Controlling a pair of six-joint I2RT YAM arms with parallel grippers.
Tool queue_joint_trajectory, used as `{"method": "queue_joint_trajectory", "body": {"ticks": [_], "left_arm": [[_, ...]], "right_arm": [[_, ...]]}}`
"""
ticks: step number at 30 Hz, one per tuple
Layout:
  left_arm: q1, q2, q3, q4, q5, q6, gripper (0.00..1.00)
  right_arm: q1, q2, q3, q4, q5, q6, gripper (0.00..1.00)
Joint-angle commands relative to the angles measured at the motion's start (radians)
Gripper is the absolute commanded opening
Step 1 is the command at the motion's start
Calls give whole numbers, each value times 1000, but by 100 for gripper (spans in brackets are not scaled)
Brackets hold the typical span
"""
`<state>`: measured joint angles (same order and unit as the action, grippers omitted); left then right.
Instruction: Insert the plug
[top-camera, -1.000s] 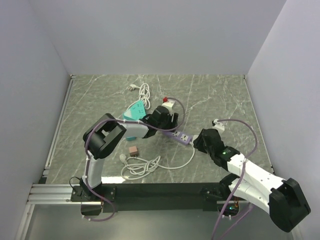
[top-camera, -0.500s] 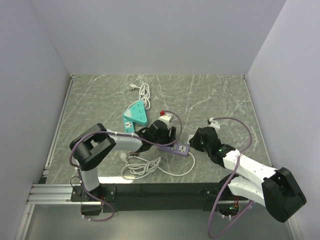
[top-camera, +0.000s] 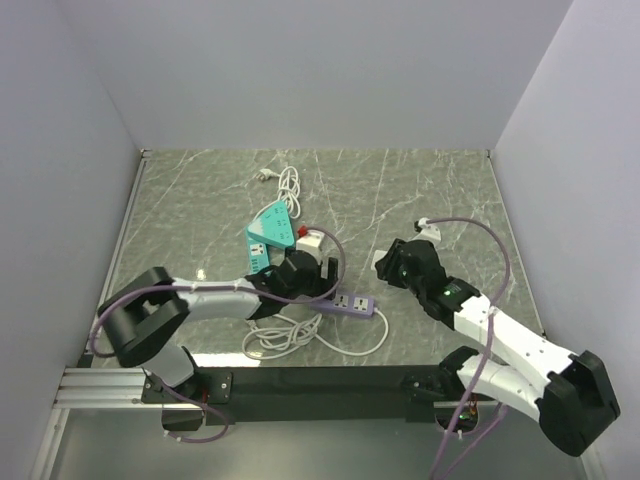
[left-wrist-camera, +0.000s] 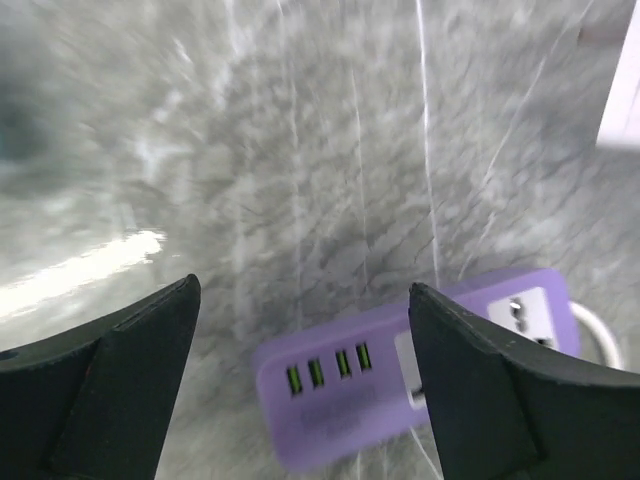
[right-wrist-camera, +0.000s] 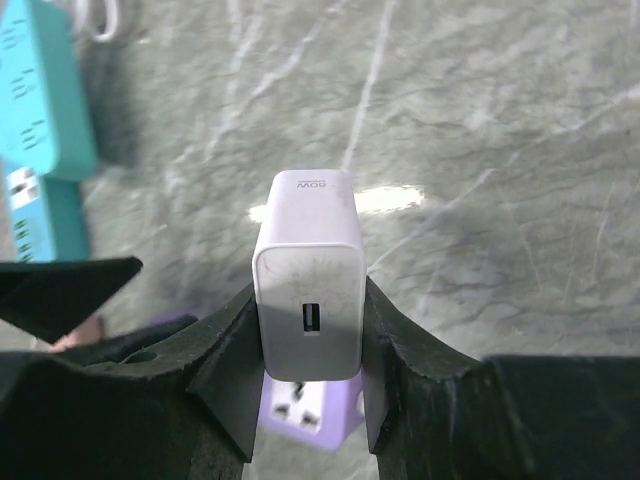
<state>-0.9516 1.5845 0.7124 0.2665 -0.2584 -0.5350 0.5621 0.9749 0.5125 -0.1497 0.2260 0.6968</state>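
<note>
My right gripper (right-wrist-camera: 308, 335) is shut on the plug (right-wrist-camera: 308, 285), a white block with rounded corners and a USB port facing the camera. No cable shows on it. It hangs above the white socket of the purple power strip (right-wrist-camera: 300, 412). In the top view the right gripper (top-camera: 392, 264) is just right of the strip (top-camera: 348, 301). My left gripper (left-wrist-camera: 300, 380) is open and empty, its fingers either side of the strip's USB end (left-wrist-camera: 340, 385) and above it. In the top view the left gripper (top-camera: 308, 276) sits over the strip's left end.
A teal power strip (top-camera: 268, 238) lies behind the left gripper and shows at the left of the right wrist view (right-wrist-camera: 35, 150). A coiled white cable (top-camera: 285, 335) lies near the front edge. Another white cable (top-camera: 289, 185) lies at the back. Walls enclose the table.
The left arm has swung nearer and to the left, and the purple strip has shifted nearer with it. The right gripper has moved a little farther back, still holding the plug.
</note>
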Motion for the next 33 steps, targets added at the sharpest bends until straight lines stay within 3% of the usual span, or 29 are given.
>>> {"method": "queue_joint_trajectory", "body": {"ticks": [1, 5, 15, 23, 33], "left_arm": [[-4, -128, -39, 26, -94, 6, 92], [-4, -219, -120, 40, -58, -19, 91], [-4, -258, -257, 152, 21, -48, 90], [-3, -196, -266, 266, 31, -42, 91], [17, -97, -240, 315, 64, -29, 92]], "right_arm": [[57, -60, 83, -123, 27, -14, 0], [132, -76, 173, -297, 12, -3, 0], [314, 14, 405, -710, 45, 81, 0], [366, 94, 417, -763, -17, 136, 0], [377, 255, 478, -738, 9, 106, 0]]}}
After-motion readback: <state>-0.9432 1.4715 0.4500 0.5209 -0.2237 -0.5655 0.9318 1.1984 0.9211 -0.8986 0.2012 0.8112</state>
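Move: The white plug is already held in the right hand. The purple strip's right-end socket lies about 9 cm back, 7 cm left and 9 cm below that hand; the strip's middle is 3 cm farther left. From the open left hand the strip's middle is about 5 cm back, 3 cm right and 4 cm below. Also from the left hand, the coiled cord is some 13 cm back and 11 cm left, the teal triangle 13 cm ahead and 14 cm left. Back about 11 cm and some 4 cm left, the right hand carries the plug in towards the right-end socket, arching up about 5 cm and sinking to its starting height, while tipping the plug further nose-down (some 25 degrees) and turning it counter-clockwise. The left hand, still wide open, hops up about 4 cm, then shifts back and left and comes down by the strip's left end. ##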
